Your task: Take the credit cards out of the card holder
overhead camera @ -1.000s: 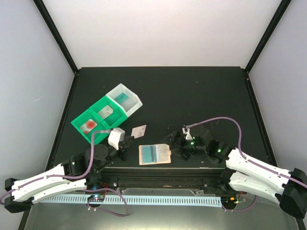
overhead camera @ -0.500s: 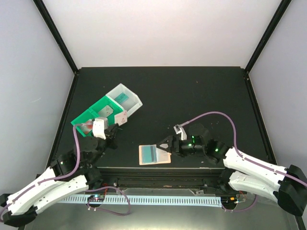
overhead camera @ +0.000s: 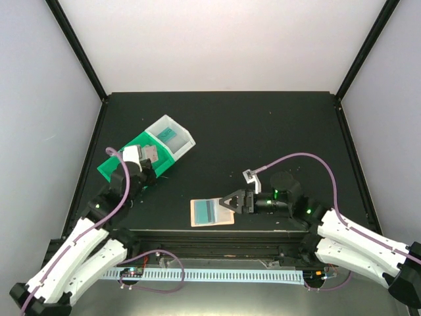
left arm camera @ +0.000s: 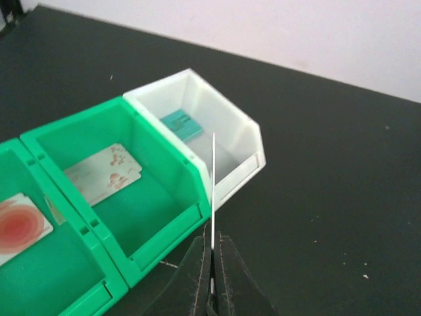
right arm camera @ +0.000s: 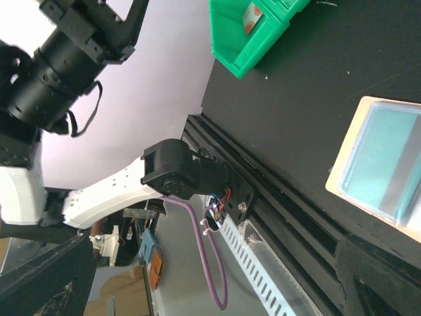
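The card holder [overhead camera: 212, 212] lies open and flat near the table's front edge, peach-rimmed with pale blue panels; the right wrist view shows it as well [right arm camera: 385, 170]. My left gripper [overhead camera: 150, 160] is shut on a thin credit card [left arm camera: 213, 187], seen edge-on and held upright over the wall between the green bin [left arm camera: 141, 197] and the white bin [left arm camera: 227, 131]. A teal card [left arm camera: 182, 124] lies in the white bin. A pale red-spotted card [left arm camera: 105, 174] and a red-blotch card [left arm camera: 16, 227] lie in green compartments. My right gripper [overhead camera: 224, 201] stands open at the holder's right edge, holding nothing.
The green bins [overhead camera: 125, 168] and the white bin [overhead camera: 174, 137] form a diagonal row at the left of the black table. The table's front rail [right arm camera: 276, 197] and a purple cable [right arm camera: 210, 263] run below the right gripper. Black frame posts stand at the rear corners.
My left gripper carried the credit card from beside the card holder up and left to above the bins. My right gripper rose a little at the holder's right edge, staying open.
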Robot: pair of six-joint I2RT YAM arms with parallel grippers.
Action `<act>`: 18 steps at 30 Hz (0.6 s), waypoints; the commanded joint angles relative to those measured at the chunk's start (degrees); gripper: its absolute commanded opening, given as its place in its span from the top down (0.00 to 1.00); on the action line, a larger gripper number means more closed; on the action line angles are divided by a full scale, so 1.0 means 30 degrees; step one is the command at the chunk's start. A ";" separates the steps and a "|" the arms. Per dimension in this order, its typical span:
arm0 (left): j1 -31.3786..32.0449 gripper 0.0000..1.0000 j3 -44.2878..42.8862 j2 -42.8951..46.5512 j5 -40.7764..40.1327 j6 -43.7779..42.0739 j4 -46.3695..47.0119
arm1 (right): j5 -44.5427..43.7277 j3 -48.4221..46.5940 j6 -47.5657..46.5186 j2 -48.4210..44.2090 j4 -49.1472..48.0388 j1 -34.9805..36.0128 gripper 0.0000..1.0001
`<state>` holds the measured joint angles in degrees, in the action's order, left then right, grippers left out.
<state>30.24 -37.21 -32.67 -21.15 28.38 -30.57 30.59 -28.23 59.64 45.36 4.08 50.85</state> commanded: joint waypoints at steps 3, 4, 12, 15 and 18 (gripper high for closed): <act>-0.2272 0.98 -0.2570 -0.3843 0.1919 0.3187 -0.0815 | -0.0321 -0.0690 -0.0967 0.0034 0.1485 -0.0029 0.00; -0.2695 0.98 -0.2835 -0.4525 0.2346 0.3411 -0.0814 | -0.0206 -0.0796 -0.1035 0.0052 0.1597 -0.0033 0.00; -0.4299 0.98 -0.3878 -0.7600 0.2694 0.6027 0.0061 | -0.0490 -0.0376 -0.0728 -0.0148 0.1330 -0.0024 0.00; -0.4494 0.98 -0.4368 -0.8787 0.2140 0.6778 -0.0095 | -0.0190 -0.0729 -0.0827 0.0385 0.1260 -0.0018 0.00; -0.4744 0.98 -0.4821 -0.9975 0.1640 0.7568 -0.0542 | 0.0091 -0.1212 -0.1040 0.1159 0.1456 -0.0020 0.00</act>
<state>17.06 -47.83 -59.55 -14.26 46.11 -31.68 30.20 -29.15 57.80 46.81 8.29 50.85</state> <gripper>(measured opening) 0.020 0.999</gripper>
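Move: The left hand already pinches a card. The white compartment's middle lies about 10 cm ahead and 2 cm to its right, the middle green compartment's about 4 cm ahead and 4 cm left, and the third, near green compartment's about 3 cm back and 12 cm left, all roughly 13 cm below. From the open right hand, the white compartment is some 20 cm ahead and 19 cm left. Left hand carries the card forward about 7 cm and down 5 over the compartments, tipping down and turning counter-clockwise. ##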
